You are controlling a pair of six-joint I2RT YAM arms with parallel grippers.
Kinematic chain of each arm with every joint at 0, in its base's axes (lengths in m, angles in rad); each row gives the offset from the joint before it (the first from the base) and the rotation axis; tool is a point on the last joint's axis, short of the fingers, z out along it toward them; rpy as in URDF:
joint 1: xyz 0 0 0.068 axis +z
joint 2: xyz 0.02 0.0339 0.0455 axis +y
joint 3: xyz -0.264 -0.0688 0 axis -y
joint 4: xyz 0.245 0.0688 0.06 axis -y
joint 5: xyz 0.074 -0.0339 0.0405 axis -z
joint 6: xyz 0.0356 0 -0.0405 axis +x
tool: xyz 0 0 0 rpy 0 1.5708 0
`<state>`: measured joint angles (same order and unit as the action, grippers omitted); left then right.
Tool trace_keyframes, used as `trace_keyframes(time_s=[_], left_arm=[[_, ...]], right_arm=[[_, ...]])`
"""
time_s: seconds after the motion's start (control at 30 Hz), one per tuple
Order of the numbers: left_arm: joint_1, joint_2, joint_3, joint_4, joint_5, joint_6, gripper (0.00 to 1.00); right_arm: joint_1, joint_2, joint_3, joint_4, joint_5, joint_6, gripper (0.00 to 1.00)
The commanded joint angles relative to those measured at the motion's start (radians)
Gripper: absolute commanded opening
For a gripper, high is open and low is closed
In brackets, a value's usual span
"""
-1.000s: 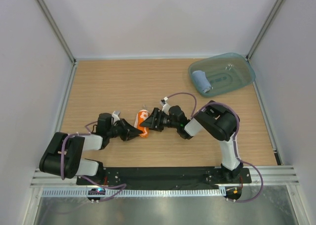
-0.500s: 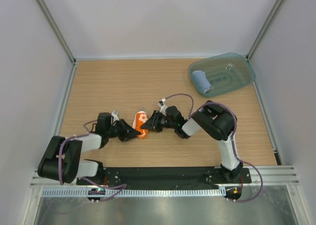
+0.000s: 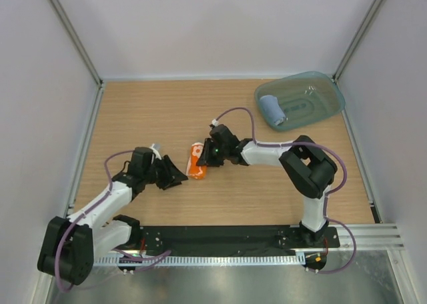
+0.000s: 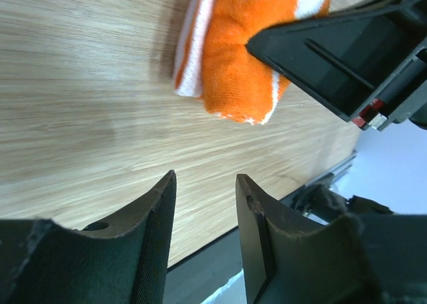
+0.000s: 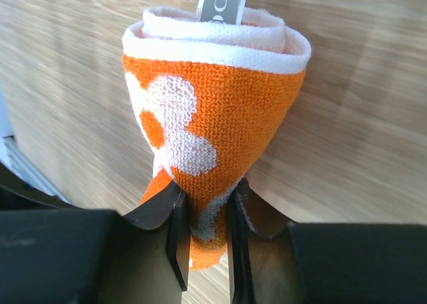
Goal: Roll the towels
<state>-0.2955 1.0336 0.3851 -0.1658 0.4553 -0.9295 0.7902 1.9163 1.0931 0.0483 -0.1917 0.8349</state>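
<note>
The rolled orange-and-white towel (image 3: 196, 165) lies mid-table. My right gripper (image 3: 203, 159) is shut on the towel (image 5: 212, 111), its jaws pinching the roll's near end. In the left wrist view the same towel (image 4: 240, 57) lies ahead of the fingers. My left gripper (image 3: 179, 175) is open, with only bare wood between its jaws, and stands just left of the roll, apart from it. The light blue towel (image 3: 271, 109) sits rolled inside the teal tray (image 3: 327, 97).
The teal tray stands at the far right corner by the right wall. Metal frame posts and white walls bound the table on three sides. A black rail (image 3: 220, 236) carries both arm bases at the near edge.
My left gripper has let go of the orange towel and drawn back left. My right gripper has closed on the roll and shifted it slightly.
</note>
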Motion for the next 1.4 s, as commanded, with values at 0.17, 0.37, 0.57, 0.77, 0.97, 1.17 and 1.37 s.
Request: trace_keyframes(time_s=[0.17,0.37,0.57,0.77,0.97,1.17,1.37], left_arm=[[-0.03,-0.052,0.116,-0.185,-0.13,0.093,0.42],[-0.031,-0.087,0.196,-0.287,-0.147,0.112,0.41],[-0.03,-0.107,0.317,-0.448,-0.164,0.181,0.41],[-0.031,-0.106,0.376,-0.508,-0.147,0.222,0.41],[-0.031,-0.102,0.362,-0.489,-0.139,0.218,0.4],[-0.031,-0.113,0.36,-0.486,-0.13,0.219,0.4],[-0.031,-0.119,0.356,-0.474,-0.13,0.218,0.4]], right_arm=[[-0.034,-0.117,0.083,-0.378,0.068,-0.249,0.06],[-0.182,-0.22,0.185,-0.519,0.043,-0.407,0.01],[-0.442,-0.28,0.31,-0.623,-0.005,-0.497,0.01],[-0.696,-0.211,0.558,-0.706,-0.025,-0.539,0.01],[-0.839,-0.005,0.789,-0.832,0.133,-0.525,0.01],[-0.839,0.179,0.942,-0.921,0.34,-0.591,0.01],[-0.826,0.228,0.915,-0.941,0.356,-0.557,0.01]])
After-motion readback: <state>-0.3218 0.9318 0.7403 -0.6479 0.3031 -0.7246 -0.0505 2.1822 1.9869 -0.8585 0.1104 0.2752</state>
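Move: The right hand still grips the rolled orange towel down near the table; the clear bin's middle lies some 25 cm ahead and 41 cm to its right, at about its height. The rolled blue towel, at the bin's left end, is roughly 21 cm ahead and 29 cm to the right. From the empty left hand, the bin is about 33 cm ahead and 51 cm to the right, slightly lower. The right arm keeps its pinch on the orange roll and swings it about 40 cm right and some 20 cm forward in an arc, first mostly sideways, then climbing and reaching out, before lowering it steeply into the clear bin on the right of the blue roll as the wrist turns the fingers clockwise from leftward to forward and steeply down. The left hand, empty and slightly open, rises about 8 cm while easing a little left, then stays there. ##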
